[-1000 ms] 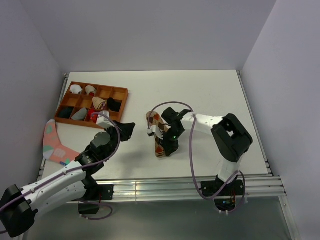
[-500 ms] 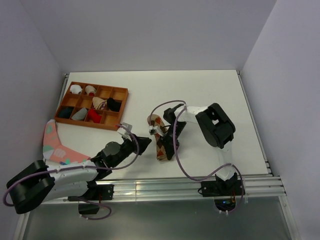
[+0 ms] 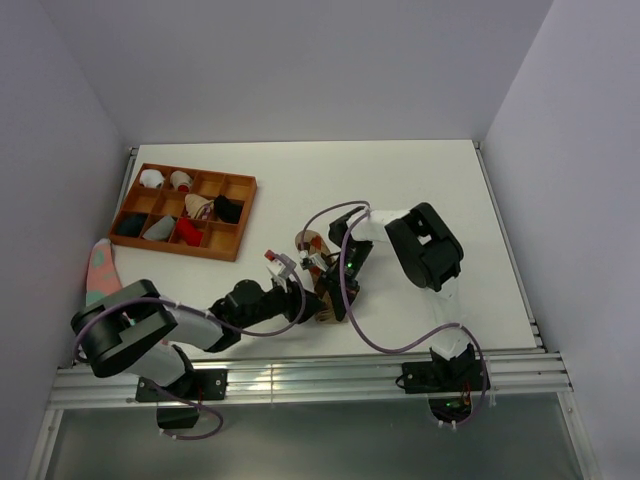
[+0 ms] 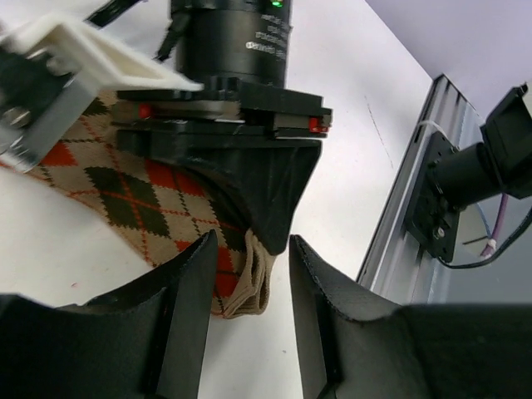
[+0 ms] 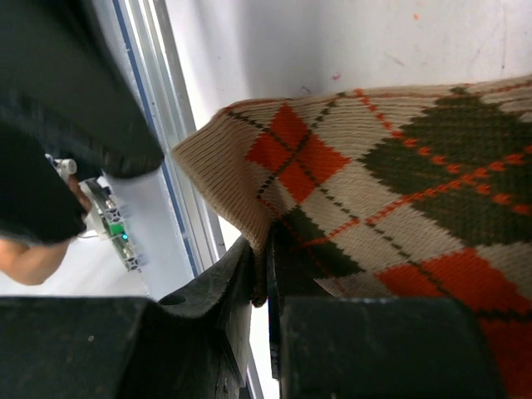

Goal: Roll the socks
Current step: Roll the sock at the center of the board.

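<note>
The tan-brown argyle sock [image 3: 312, 246] lies in the middle of the table, its folded end toward the near edge. My right gripper [image 3: 336, 300] is shut on that end; in the right wrist view the sock [image 5: 399, 183] has its tan edge pinched in the right gripper [image 5: 268, 274]. My left gripper [image 3: 300, 291] is low on the table, just left of the sock. In the left wrist view the left gripper [image 4: 253, 245] is open, with the sock's [image 4: 125, 191] folded tip between its fingers, touching neither. A red sock [image 3: 187, 231] sits in the tray.
A brown compartment tray [image 3: 243, 215] with several bundled socks stands at the back left. A pink sock [image 3: 100, 268] lies near the left wall. The metal rail [image 3: 330, 365] runs along the near table edge, close in front of both grippers.
My left arm has swung right and down to the sock's near end, and its jaws have opened. The right gripper kept its grip on the sock and shifted slightly.
</note>
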{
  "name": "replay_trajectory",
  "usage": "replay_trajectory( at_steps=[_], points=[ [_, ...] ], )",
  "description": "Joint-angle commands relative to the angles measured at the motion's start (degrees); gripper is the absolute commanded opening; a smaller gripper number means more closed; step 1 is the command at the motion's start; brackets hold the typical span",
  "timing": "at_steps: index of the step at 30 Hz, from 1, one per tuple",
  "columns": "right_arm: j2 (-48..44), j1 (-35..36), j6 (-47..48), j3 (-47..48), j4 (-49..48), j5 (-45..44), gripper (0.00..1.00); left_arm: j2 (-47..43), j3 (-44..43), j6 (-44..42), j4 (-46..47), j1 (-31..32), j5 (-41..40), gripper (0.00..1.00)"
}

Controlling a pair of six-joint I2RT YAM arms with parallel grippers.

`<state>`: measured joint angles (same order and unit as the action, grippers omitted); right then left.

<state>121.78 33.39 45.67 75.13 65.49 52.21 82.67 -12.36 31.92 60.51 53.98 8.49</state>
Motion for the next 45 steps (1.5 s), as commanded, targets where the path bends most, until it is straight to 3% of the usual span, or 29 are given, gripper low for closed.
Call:
replay_trajectory(
  at_steps=[1,26,45],
  points=[
    [0.48,-0.34,-0.58,1.6,1.92,1.32,0.14,2.83,-2.58,-1.07,6.28,0.25,5.3,0.45],
    [0.22,-1.13,-3.04,1.6,0.34,0.7,0.13,16.38,-2.23,2.44,15.86,0.6,11.11,0.48],
    [0.3,-2.27,-3.22,1.86,0.6,1.58,0.11,17.78,-2.93,1.21,11.74,1.31,8.3,0.46]
  ],
)
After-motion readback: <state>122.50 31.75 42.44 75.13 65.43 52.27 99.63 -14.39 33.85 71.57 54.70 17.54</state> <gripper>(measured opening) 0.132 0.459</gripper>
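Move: The left hand goes for the sock's near cuff end, about 3 cm back from it, 4 cm to its right and 5 cm below; the right gripper's tips stand some 2 cm farther right than the cuff, at about its height. The toe end lies around 15 cm ahead of the left hand, some 2 cm to its left and 8 cm lower. From the right hand, which already pinches the sock's edge, the cuff end is about 2 cm left, level with it and at its height. Down first of all, by about 4 cm, with some 2 cm each back and to the right, the left hand sinks towards the sock's cuff beside the right gripper's tips, turning about 10 degrees clockwise. Its fingers stay half open and come to either side of the cuff's free corner without closing. The right hand keeps the cuff edge pinched and stays nearly in place. ##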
